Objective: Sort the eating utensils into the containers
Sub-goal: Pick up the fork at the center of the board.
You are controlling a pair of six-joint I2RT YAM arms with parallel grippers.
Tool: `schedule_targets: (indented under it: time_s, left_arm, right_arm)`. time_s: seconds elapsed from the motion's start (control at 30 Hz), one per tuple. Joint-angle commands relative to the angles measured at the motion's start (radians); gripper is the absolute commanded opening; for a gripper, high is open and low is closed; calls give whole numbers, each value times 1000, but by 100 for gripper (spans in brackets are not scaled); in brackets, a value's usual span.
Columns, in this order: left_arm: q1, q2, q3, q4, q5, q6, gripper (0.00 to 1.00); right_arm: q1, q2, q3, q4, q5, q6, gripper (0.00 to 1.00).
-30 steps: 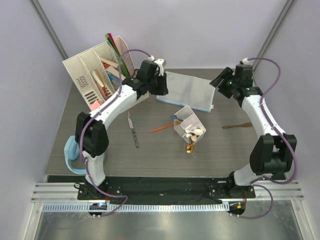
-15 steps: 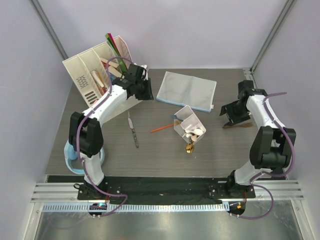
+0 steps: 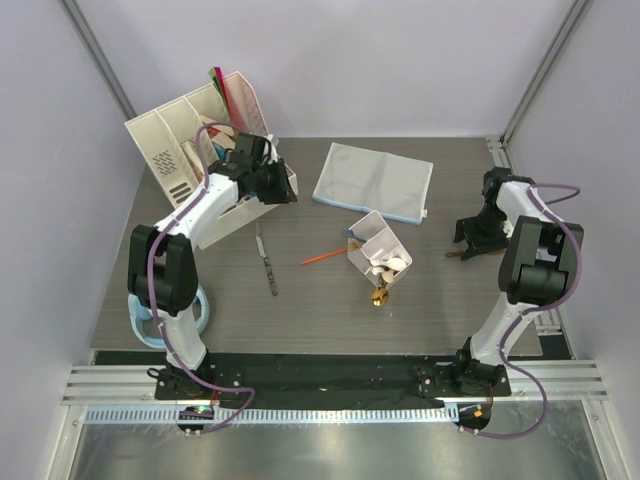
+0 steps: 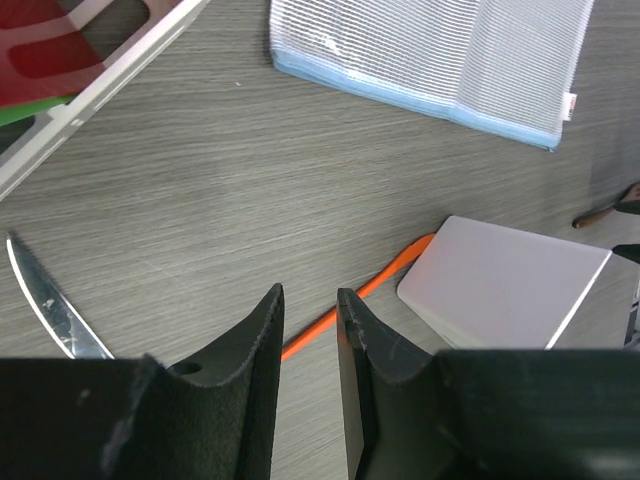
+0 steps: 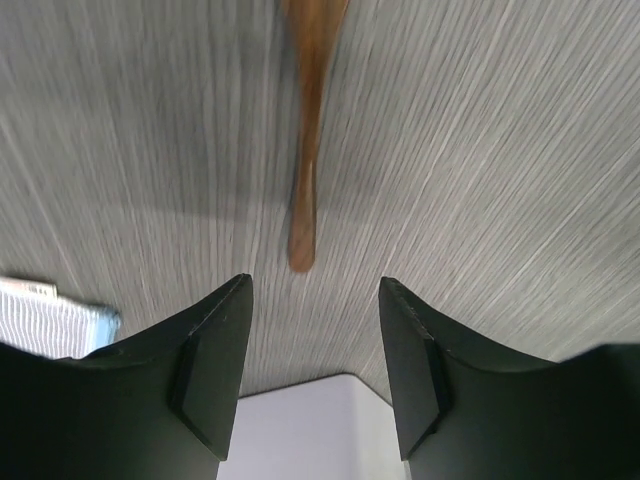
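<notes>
The white divided container (image 3: 372, 237) stands mid-table with white soup spoons (image 3: 388, 266) in its near end. A gold utensil (image 3: 380, 296) lies just in front of it. An orange-handled piece (image 3: 324, 257) lies to its left, and a silver knife (image 3: 266, 262) further left. A wooden spoon (image 3: 472, 252) lies at the right. My right gripper (image 3: 478, 238) hovers open over the wooden spoon's (image 5: 305, 150) handle end, nothing between its fingers (image 5: 222, 330). My left gripper (image 3: 280, 188) hangs by the white organizer, its jaws a little apart and empty above the table.
A white desk organizer (image 3: 180, 165) with folders stands at the back left, touching the left arm. A grey-blue mesh cloth (image 3: 375, 183) lies at the back centre. A blue ring-shaped object (image 3: 140, 312) sits at the left table edge. The right arm is close to the right edge.
The left arm swung left from the cloth to the organizer. The right arm came forward and down from the back right to just above the wooden spoon, its jaws narrowing a little.
</notes>
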Motion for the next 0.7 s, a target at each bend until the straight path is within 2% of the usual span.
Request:
schedule_targets:
  time_s: [0.0,0.27,0.67]
  left_arm:
    - [6,-40,6,31,42,-15,29]
    - [4,-28,12,31,60,-11,28]
    - [3,-14,34,21,79,-8,28]
  right_arm:
    - [-54,19,44,-14,51,-21,59]
    - [-119,77,42,13,40,-72,59]
    - [-146,169,61,48,34,-99,58]
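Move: The brown fork lies across the table beneath my right hand, handle end towards my left; its middle is about 6 cm to the right, 5 cm below and level fore and aft. The white container stands some 23 cm to this hand's left and 1 cm ahead, and the mesh pouch about 25 cm left and 21 cm ahead. From my left hand the fork is roughly 53 cm right, 11 cm back and 15 cm down. I carry my right hand about 5 cm to the right, inwards from the fork's handle end towards its middle. I sink some 3.5 cm on the way, most steeply towards the end, coming close over the table. My fingers keep pointing down and stay half open, one on the far side and one on the near side of the handle, not yet gripping. ##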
